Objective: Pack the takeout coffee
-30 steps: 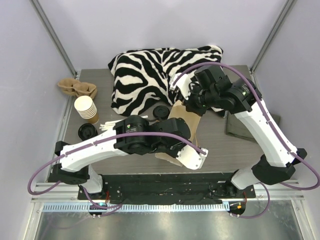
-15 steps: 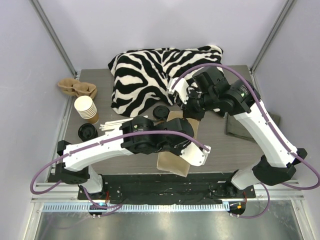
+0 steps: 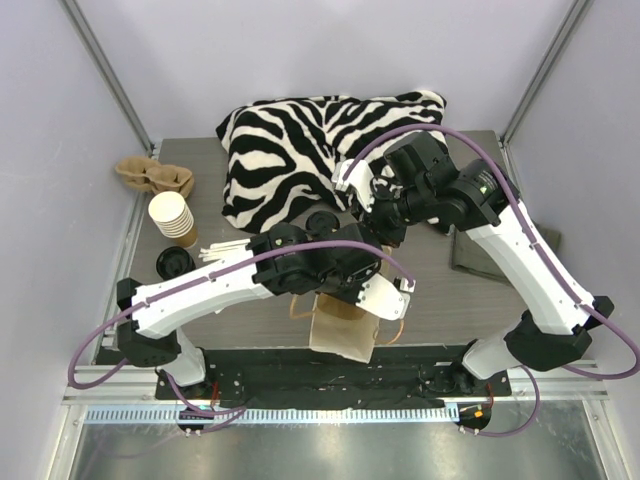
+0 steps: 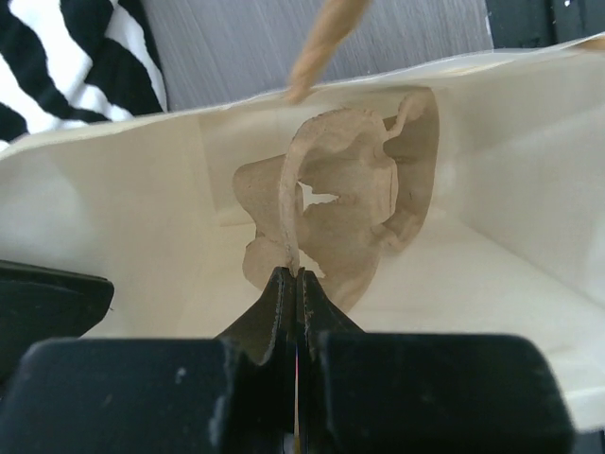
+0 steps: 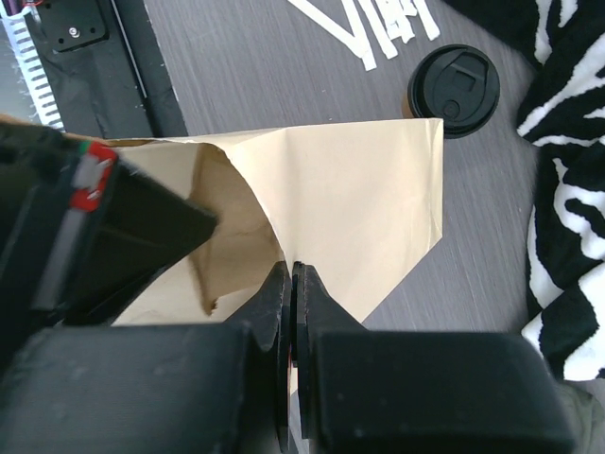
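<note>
The takeout coffee (image 5: pixel 454 85), a kraft cup under a black lid, stands on the table beyond the bag, beside the zebra cloth (image 3: pixel 322 224). A tan paper bag (image 3: pixel 343 335) sits near the front edge, mouth held by the right arm. My left gripper (image 4: pixel 296 274) is shut on a brown pulp carrier and looks down into the bag (image 4: pixel 473 189). My right gripper (image 5: pixel 291 268) is shut on the rim of the bag (image 5: pixel 359 189). Neither gripper touches the cup.
A brown pulp carrier hangs from my left gripper inside the bag. At the left stand a stack of lidless cups (image 3: pixel 172 218), a loose black lid (image 3: pixel 175 263), a pulp carrier (image 3: pixel 152 176) and white sticks (image 3: pixel 225 250). Zebra cloth (image 3: pixel 290 150) covers the back.
The bag has been drawn toward the near edge and its mouth pulled apart. My left wrist came down a little; the right gripper shifted slightly. Both stayed shut, the left on the pulp carrier, the right on the bag.
</note>
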Robot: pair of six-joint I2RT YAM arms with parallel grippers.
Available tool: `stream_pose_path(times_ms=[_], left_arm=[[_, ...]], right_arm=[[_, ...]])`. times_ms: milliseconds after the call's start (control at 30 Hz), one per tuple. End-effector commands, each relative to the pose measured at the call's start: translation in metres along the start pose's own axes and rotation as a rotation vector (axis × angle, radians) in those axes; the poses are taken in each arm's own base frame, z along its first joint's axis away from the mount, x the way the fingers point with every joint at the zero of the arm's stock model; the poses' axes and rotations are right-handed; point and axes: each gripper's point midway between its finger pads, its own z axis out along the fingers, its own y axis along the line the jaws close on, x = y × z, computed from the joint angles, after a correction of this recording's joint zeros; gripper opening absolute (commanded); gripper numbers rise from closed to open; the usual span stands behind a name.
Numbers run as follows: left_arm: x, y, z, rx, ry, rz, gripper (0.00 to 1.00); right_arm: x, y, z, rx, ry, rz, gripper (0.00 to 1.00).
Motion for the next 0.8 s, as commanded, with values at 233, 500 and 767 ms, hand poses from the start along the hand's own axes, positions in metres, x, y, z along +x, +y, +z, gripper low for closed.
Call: stream_pose_path(times_ms=[233, 500, 767], left_arm=[[0.013, 0.008, 0.025, 0.018, -0.029, -0.064, 0.00], [0.018, -0.001, 0.038, 0.057, -0.052, -0.038, 0.00], [0.018, 0.013, 0.042, 0.009, -0.054, -0.043, 0.00]], right_arm=[[0.007, 0.008, 0.014, -0.066, 0.025, -0.005, 0.01], [-0.002, 0.006, 0.015, -0.073, 0.000, -0.021, 0.01], [0.002, 0.006, 0.014, -0.070, 0.005, -0.017, 0.01]])
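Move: The left hand, already pinching the cup tray in the paper bag's mouth, has the bag's middle about 15 cm below and 3 cm to its right. From the left hand, the lidded coffee cup stands roughly 18 cm ahead and 5 cm left, the white straws some 15 cm ahead and 26 cm left, both low on the table. The right hand pinches the bag's rim; the bag's middle lies about 7 cm back, 5 cm left and 19 cm below it. Left hand lowers its pinched cup tray about 5 cm into the bag, drifting forward; right, gripping rim, sinks. ##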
